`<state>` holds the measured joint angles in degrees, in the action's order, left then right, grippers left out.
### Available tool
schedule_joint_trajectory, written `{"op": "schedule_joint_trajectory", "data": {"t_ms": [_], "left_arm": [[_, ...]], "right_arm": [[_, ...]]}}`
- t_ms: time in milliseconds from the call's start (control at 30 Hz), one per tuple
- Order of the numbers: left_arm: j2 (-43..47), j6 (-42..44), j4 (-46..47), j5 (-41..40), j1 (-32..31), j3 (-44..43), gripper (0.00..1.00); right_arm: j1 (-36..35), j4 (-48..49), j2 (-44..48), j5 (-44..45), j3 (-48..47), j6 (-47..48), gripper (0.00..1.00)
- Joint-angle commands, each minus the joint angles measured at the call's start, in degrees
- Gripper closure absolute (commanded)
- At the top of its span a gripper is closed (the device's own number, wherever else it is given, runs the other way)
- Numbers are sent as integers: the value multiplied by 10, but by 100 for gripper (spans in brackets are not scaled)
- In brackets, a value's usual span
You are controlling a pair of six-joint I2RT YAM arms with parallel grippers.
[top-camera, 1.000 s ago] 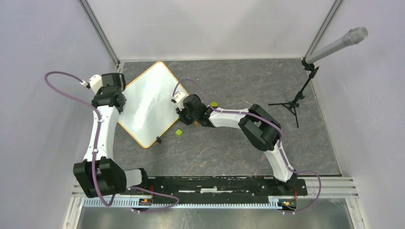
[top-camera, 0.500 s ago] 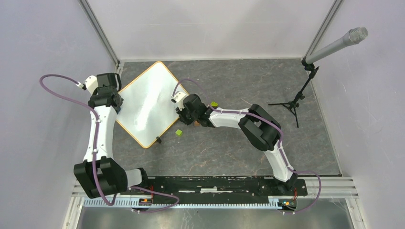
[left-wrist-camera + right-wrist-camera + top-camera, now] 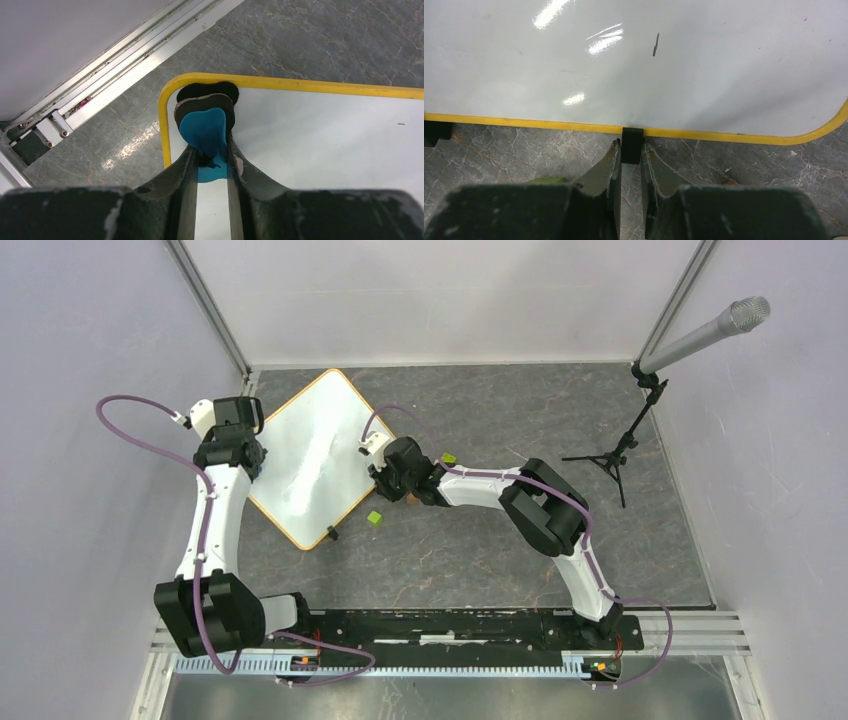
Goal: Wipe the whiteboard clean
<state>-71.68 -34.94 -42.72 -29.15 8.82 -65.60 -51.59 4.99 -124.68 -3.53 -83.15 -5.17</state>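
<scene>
The whiteboard [image 3: 310, 455] lies turned like a diamond on the grey table, white with a yellow rim. My left gripper [image 3: 235, 445] is at its left corner, shut on a blue eraser [image 3: 205, 132] whose black felt is held above the whiteboard [image 3: 325, 145] just inside the rim. My right gripper [image 3: 385, 468] is at the board's right edge, shut on a small black clip [image 3: 632, 145] fixed to the rim. In the right wrist view the whiteboard [image 3: 674, 65] is nearly blank, with one short dark mark [image 3: 656, 44].
Two small green blocks [image 3: 374, 519] [image 3: 449, 458] lie on the table beside the right gripper. A second black clip [image 3: 332, 534] sits on the board's lower edge. A microphone on its stand [image 3: 615, 455] is at the right. An aluminium frame rail [image 3: 125, 65] runs close behind the board's left corner.
The left gripper moved with the eraser a little to the left, then came back right to about where it was. The right gripper has stayed on the clip.
</scene>
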Motion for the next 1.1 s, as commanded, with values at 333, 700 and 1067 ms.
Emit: {"op": "schedule_joint_trajectory", "data": {"t_ms": [333,700,1067], "left_arm": [[5,-8,-5,27,34,-30,76],[27,-41,10,23,-90,58,77],[75,-23,-15,48,-117,61,77]], "right_arm": [[4,-39,-21,-8,-6,8,100],[5,-38,-11,-3,4,14,100],[5,-33,2,7,16,19,92]]}}
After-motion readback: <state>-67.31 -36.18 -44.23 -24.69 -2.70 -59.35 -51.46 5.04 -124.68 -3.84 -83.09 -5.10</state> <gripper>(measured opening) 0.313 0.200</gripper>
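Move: The left hand holds the blue-and-black eraser at the tilted whiteboard's left corner; the board's middle lies about 15 cm to its right, some 5 cm ahead and about 9 cm lower. The loose black clip on the board's lower-right edge is about 7 cm back, 18 cm right and 17 cm below. From the right hand, gripping the other clip, the board's middle is roughly 14 cm left, 5 cm ahead and 6 cm higher, the green block 5 cm back and 1 cm left. The left hand keeps its grip on the eraser and, after edging about 1 cm left and up at the corner, sweeps some 8 cm to the right, dipping about 3 cm down the board's slope early in the stroke and easing slightly back, the wrist turning roughly 15 degrees clockwise as the eraser stays against the white surface. The right hand stays still with its fingers shut on the edge clip, bracing the board. ##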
